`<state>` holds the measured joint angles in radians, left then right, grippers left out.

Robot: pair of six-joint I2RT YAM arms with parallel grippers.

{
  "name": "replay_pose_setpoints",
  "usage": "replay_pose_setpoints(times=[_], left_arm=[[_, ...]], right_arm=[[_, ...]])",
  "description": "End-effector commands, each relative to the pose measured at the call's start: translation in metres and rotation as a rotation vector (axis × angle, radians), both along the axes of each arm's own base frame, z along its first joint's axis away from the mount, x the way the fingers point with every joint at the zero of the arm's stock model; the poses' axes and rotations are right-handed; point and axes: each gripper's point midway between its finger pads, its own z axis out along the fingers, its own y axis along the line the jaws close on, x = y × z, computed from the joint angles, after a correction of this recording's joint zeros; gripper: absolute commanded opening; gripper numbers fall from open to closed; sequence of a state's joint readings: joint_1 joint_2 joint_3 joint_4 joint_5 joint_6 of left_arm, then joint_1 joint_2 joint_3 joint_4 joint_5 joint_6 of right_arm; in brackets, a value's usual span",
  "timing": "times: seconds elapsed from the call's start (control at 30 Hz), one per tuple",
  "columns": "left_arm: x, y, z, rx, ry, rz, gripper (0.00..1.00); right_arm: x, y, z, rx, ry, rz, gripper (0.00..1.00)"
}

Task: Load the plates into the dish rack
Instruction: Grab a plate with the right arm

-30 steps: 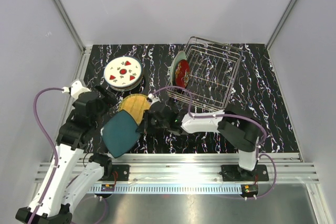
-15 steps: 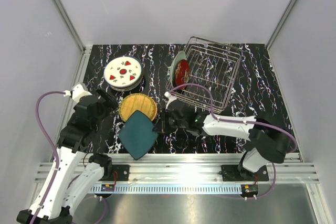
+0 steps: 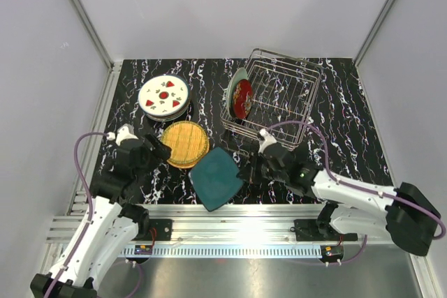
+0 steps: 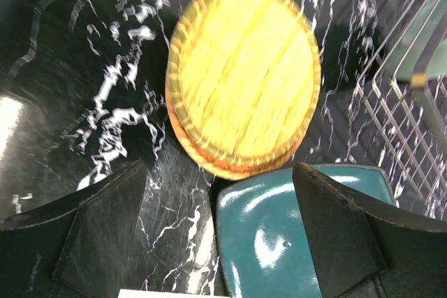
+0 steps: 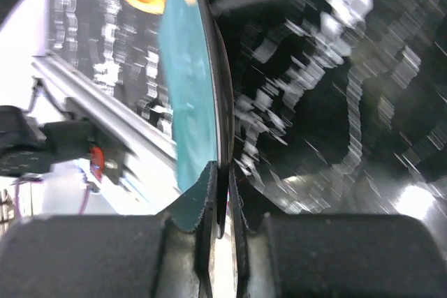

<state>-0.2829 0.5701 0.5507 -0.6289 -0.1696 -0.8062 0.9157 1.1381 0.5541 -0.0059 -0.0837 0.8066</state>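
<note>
My right gripper (image 3: 244, 172) is shut on the rim of a dark teal plate (image 3: 216, 178) and holds it tilted above the table's near middle. The right wrist view shows that plate (image 5: 192, 68) edge-on, pinched between the fingers of the right gripper (image 5: 220, 172). My left gripper (image 3: 159, 150) stands open and empty beside an orange-tan plate (image 3: 185, 144) lying flat. In the left wrist view the left gripper (image 4: 218, 172) frames the orange-tan plate (image 4: 244, 75) and the teal plate (image 4: 300, 235). The dish rack (image 3: 286, 95) at the back right holds a red plate (image 3: 242, 98) and a mint-green one (image 3: 234, 83) upright.
A white plate with red strawberries (image 3: 164, 94) tops a small stack at the back left. The rack's wires (image 4: 412, 123) show at the right edge of the left wrist view. A metal rail (image 3: 237, 225) runs along the table's near edge.
The right arm has carried the teal plate to the right, away from the left gripper and off the orange-tan plate. The left arm has come down towards the orange-tan plate, its gripper still open.
</note>
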Motion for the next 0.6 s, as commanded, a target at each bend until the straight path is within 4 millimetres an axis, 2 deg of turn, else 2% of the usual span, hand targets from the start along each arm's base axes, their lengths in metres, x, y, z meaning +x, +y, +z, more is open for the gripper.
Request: replay_pose_setpoints(times=[0.0,0.17,0.37,0.57], left_arm=[[0.011,-0.024,0.017,-0.112,-0.108,-0.084,0.89],[0.009,-0.04,-0.001,-0.162,-0.1,-0.156,0.88],[0.006,-0.055,-0.018,-0.204,-0.085,-0.225,0.86],[0.0,-0.07,-0.035,-0.199,-0.037,-0.283,0.85]], right_arm=[[0.004,-0.008,0.017,0.099,-0.033,-0.075,0.0],[-0.001,-0.027,-0.004,0.055,-0.008,-0.121,0.0],[0.0,-0.045,-0.045,-0.047,0.038,-0.177,0.0],[0.0,-0.049,-0.071,-0.109,0.105,-0.18,0.0]])
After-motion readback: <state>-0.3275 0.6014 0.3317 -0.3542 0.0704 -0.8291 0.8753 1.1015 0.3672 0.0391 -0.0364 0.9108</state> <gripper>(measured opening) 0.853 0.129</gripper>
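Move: The right hand holds the teal plate by its right rim, the plate's middle about 9 cm left, 3 cm back and slightly lower. Bare counter lies some 10 cm below that hand; the rack's middle is about 24 cm ahead and 10 cm right of it. The empty left hand has the teal plate's middle some 19 cm right, 8 cm back and 6 cm down, with the wicker charger nearer, about 8 cm right, 4 cm ahead and 12 cm below. Keeping its pinch on the teal plate's right rim, the right hand lowers it about 5 cm towards the bare counter while carrying it some 4 cm right, the wrist turning slightly clockwise. The left hand, fingers wide open and empty, swings right and sinks about 5 cm each way towards the plate, turning clockwise about 15 degrees. ##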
